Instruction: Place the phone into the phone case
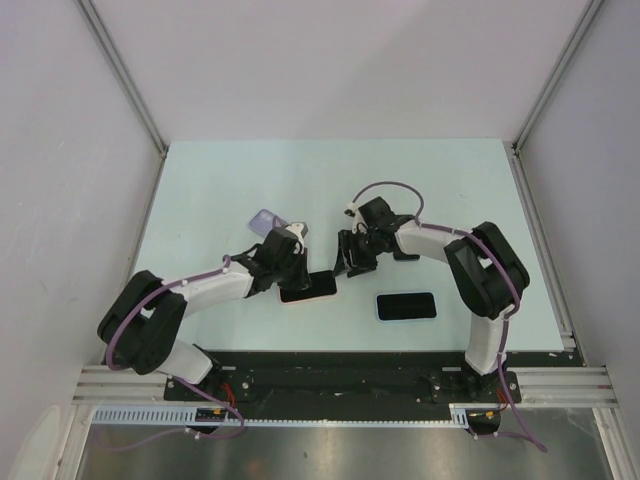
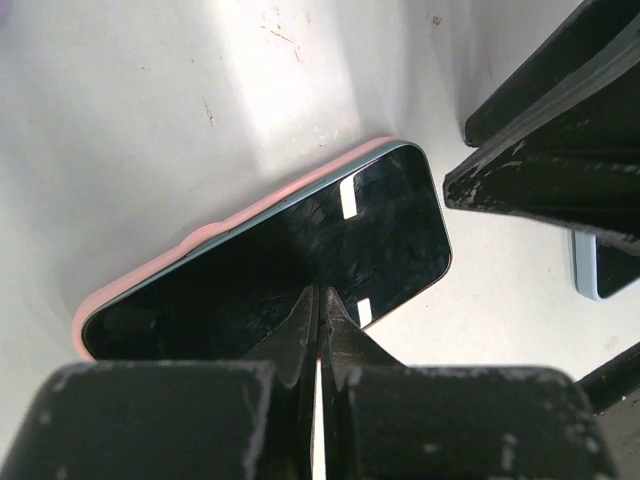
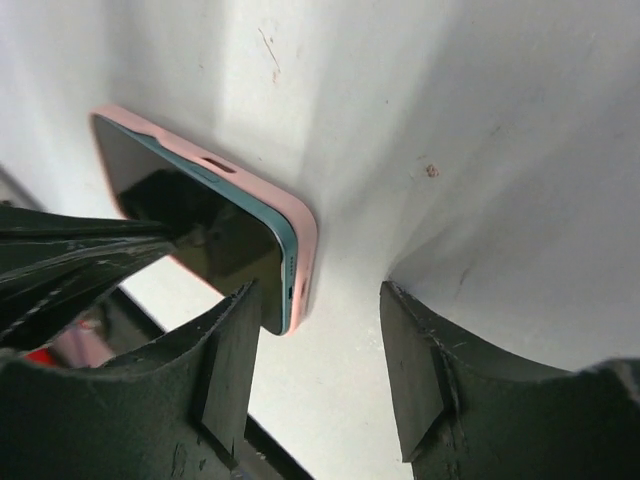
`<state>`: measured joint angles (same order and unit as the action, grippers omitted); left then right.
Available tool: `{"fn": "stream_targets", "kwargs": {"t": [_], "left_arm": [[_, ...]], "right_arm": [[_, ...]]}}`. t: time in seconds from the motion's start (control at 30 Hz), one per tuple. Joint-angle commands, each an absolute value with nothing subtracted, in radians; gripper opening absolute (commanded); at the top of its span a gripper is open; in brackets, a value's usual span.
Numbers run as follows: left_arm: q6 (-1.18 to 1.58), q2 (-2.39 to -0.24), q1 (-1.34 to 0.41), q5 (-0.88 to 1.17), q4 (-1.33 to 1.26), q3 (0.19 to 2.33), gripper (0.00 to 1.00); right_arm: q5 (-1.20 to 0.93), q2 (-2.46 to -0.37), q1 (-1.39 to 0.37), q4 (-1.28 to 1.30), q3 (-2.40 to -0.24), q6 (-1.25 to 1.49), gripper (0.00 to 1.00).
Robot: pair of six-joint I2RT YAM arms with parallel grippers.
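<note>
A black-screened phone (image 1: 308,287) lies face up in a pink phone case (image 2: 150,268) on the table. Its teal edge (image 3: 287,262) shows above the case's rim at the right end. My left gripper (image 2: 322,295) is shut with nothing between the fingers, and its tips rest on the phone's screen (image 2: 300,240). My right gripper (image 3: 320,300) stands open just off the phone's right end, its left finger (image 3: 235,340) over the screen's corner and nothing between the fingers. In the top view it (image 1: 346,262) is just right of the left gripper (image 1: 298,272).
A second phone (image 1: 407,306) in a light blue case lies to the right near the front edge. A lilac case (image 1: 266,221) sits behind my left wrist. White walls and metal posts enclose the table (image 1: 200,190).
</note>
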<state>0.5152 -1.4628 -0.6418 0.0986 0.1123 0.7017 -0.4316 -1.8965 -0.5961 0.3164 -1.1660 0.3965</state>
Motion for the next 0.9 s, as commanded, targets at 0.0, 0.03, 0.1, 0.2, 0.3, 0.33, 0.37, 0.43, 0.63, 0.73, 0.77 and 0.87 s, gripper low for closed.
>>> {"fn": "stream_targets", "kwargs": {"t": [0.0,0.03,0.1,0.2,0.3,0.33,0.37,0.43,0.63,0.73,0.77,0.87], "left_arm": [[0.506,-1.46,-0.643,0.081,0.107,0.71,0.0],[0.503,-1.463,-0.643,0.081,0.107,0.712,0.0],[0.5,-1.476,-0.644,0.08,0.107,0.718,0.0],[0.494,-1.489,-0.641,0.081,0.107,0.726,0.0],[0.489,-1.514,-0.64,0.09,0.11,0.736,0.0],[0.488,-1.528,-0.638,0.091,0.11,0.742,0.0],[0.488,-1.534,-0.64,0.092,0.11,0.745,0.0],[0.488,-1.551,-0.638,0.097,0.109,0.75,0.0],[0.474,-1.577,-0.638,0.097,0.11,0.759,0.0],[0.468,-1.606,-0.638,0.115,0.115,0.765,0.0],[0.466,-1.626,-0.638,0.123,0.115,0.765,0.0],[0.466,-1.654,-0.637,0.135,0.117,0.769,0.0]], "right_arm": [[-0.667,-1.94,-0.535,0.134,-1.103,0.483,0.55],[-0.686,-1.957,-0.529,0.108,-1.101,0.494,0.55],[-0.693,-1.971,-0.523,0.095,-1.101,0.502,0.52],[-0.703,-1.994,-0.522,0.083,-1.101,0.506,0.47],[-0.706,-2.019,-0.525,0.081,-1.101,0.505,0.42],[-0.709,-2.025,-0.525,0.081,-1.101,0.503,0.4],[-0.71,-2.037,-0.525,0.083,-1.101,0.502,0.38],[-0.697,-2.048,-0.525,0.092,-1.101,0.506,0.33],[-0.664,-2.082,-0.519,0.091,-1.101,0.531,0.28],[-0.649,-2.095,-0.519,0.084,-1.103,0.538,0.26],[-0.643,-2.101,-0.518,0.087,-1.103,0.537,0.25],[-0.609,-2.115,-0.522,0.118,-1.106,0.525,0.23]]}}
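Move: The phone, lying in the pink phone case, is just under the left hand's shut fingertips, its middle about 2 cm to their left and 1 cm below. From the right hand's open fingers that middle lies some 8 cm left, 3 cm back and 2 cm below. From the right hand, the blue-cased phone sits about 16 cm right and 8 cm back. The lavender case lies roughly 12 cm left and 16 cm ahead of the left hand. The right fingers close over the far right corner of the phone and case, one inside on the phone and one outside the pink wall, after travelling about 2 cm left and 1 cm down, first easing forward then back, with some 20 degrees of wrist tilt. The left's closed tips sink just under 1 cm onto the screen, then slide about 2 cm right and nearly as far forward towards that corner. ##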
